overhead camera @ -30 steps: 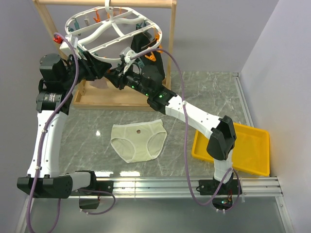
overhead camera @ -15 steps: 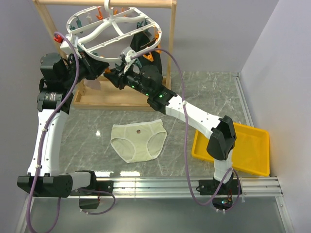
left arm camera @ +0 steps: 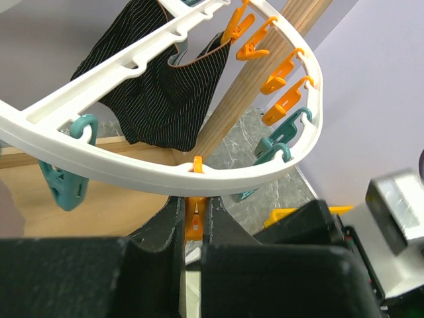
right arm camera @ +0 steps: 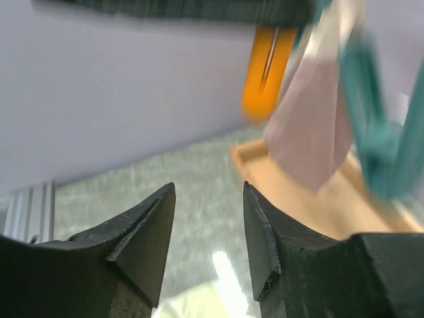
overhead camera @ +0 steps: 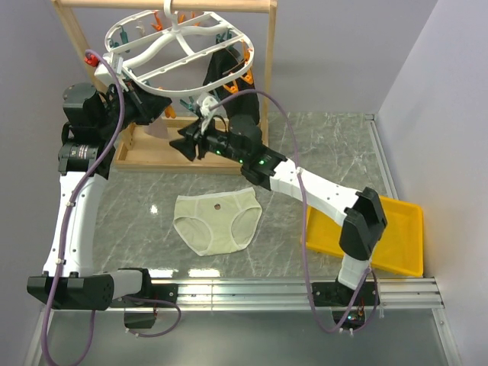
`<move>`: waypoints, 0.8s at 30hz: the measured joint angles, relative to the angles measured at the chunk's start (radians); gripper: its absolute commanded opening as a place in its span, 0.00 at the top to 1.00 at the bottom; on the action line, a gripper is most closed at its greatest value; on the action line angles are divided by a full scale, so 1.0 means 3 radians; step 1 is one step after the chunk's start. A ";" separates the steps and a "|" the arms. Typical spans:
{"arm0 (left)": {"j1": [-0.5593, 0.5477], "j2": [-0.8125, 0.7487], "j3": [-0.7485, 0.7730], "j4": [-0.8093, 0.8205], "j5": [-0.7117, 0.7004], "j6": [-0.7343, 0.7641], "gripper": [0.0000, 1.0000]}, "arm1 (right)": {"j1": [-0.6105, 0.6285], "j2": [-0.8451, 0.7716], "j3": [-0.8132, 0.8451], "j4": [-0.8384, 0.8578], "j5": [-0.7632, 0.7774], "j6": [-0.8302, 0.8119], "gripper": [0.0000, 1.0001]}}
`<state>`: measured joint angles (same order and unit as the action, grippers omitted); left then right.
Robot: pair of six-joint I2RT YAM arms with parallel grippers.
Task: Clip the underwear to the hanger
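The cream underwear (overhead camera: 217,221) lies flat on the marble table, untouched, in front of both grippers. The white hanger (overhead camera: 179,47) hangs from the wooden rack with teal and orange clips round its rim. My left gripper (overhead camera: 162,105) reaches up under the near rim (left arm camera: 165,175) and is shut on an orange clip (left arm camera: 193,222) that hangs from it, the fingers (left arm camera: 225,218) pressing its sides. My right gripper (overhead camera: 183,145) hovers lower, over the rack's base, open with nothing between its fingertips (right arm camera: 165,199). A pale edge of the underwear (right arm camera: 199,308) shows below them.
A black striped garment (left arm camera: 159,86) is clipped on the hanger's far right side. A beige-pink cloth (right arm camera: 311,126) dangles beside an orange clip (right arm camera: 265,66) and a teal clip (right arm camera: 377,139). The rack's wooden base (overhead camera: 164,156) lies behind the underwear. A yellow tray (overhead camera: 396,229) sits at right.
My left gripper has closed on the orange clip under the rim. My right gripper has opened and dropped away from the hanger, towards the table. The underwear has not moved.
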<state>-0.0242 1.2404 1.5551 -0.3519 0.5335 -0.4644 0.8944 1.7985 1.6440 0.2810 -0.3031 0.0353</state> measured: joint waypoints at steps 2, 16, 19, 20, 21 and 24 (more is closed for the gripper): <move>0.0000 0.0000 0.0000 0.0004 0.0001 0.0000 1.00 | 0.0000 -0.0142 -0.0239 -0.0033 -0.0045 -0.0024 0.44; 0.0000 -0.0011 0.0000 0.0009 0.0001 -0.0001 1.00 | 0.0094 -0.0460 -0.1026 -0.0828 -0.0249 -0.0243 0.22; 0.0000 -0.0020 0.0000 0.0009 0.0000 -0.0001 1.00 | 0.0177 -0.0219 -0.0899 -0.1059 -0.0024 -0.0123 0.23; 0.0000 -0.0023 0.0000 0.0009 -0.0001 0.0000 1.00 | 0.0202 -0.0118 -0.0833 -0.1130 0.0055 -0.0074 0.23; 0.0000 -0.0027 0.0000 0.0009 -0.0003 0.0000 1.00 | 0.0233 -0.0004 -0.0753 -0.1203 0.0139 -0.0017 0.23; 0.0000 -0.0031 0.0000 0.0009 -0.0003 0.0000 1.00 | 0.0331 0.0331 -0.0488 -0.1459 0.0453 0.0141 0.23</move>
<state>-0.0242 1.2312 1.5551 -0.3492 0.5327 -0.4644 0.9936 1.8977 1.4975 -0.1566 -0.1673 0.0776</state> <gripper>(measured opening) 0.082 0.769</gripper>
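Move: The underwear lies flat on the table, its middle some 37 cm below the right hand, about level with it fore and aft and roughly 7 cm to its right. Close above that hand are the orange clip, about 5 cm ahead, 5 cm left and 7 cm up, and a teal clip, 7 cm ahead, straight in line sideways, 6 cm up. From the left hand the underwear is about 5 cm back, 12 cm right and 44 cm below. Towards the underwear on the table the right hand drops about 22 cm, away from the orange clip, first swinging back and a little right, then easing slightly left again. Its empty fingers spread from half to about three-quarters open and dip some 40 degrees, from nearly level to slanting down. The left hand stays at the hanger's rim and keeps the orange clip pinched. ##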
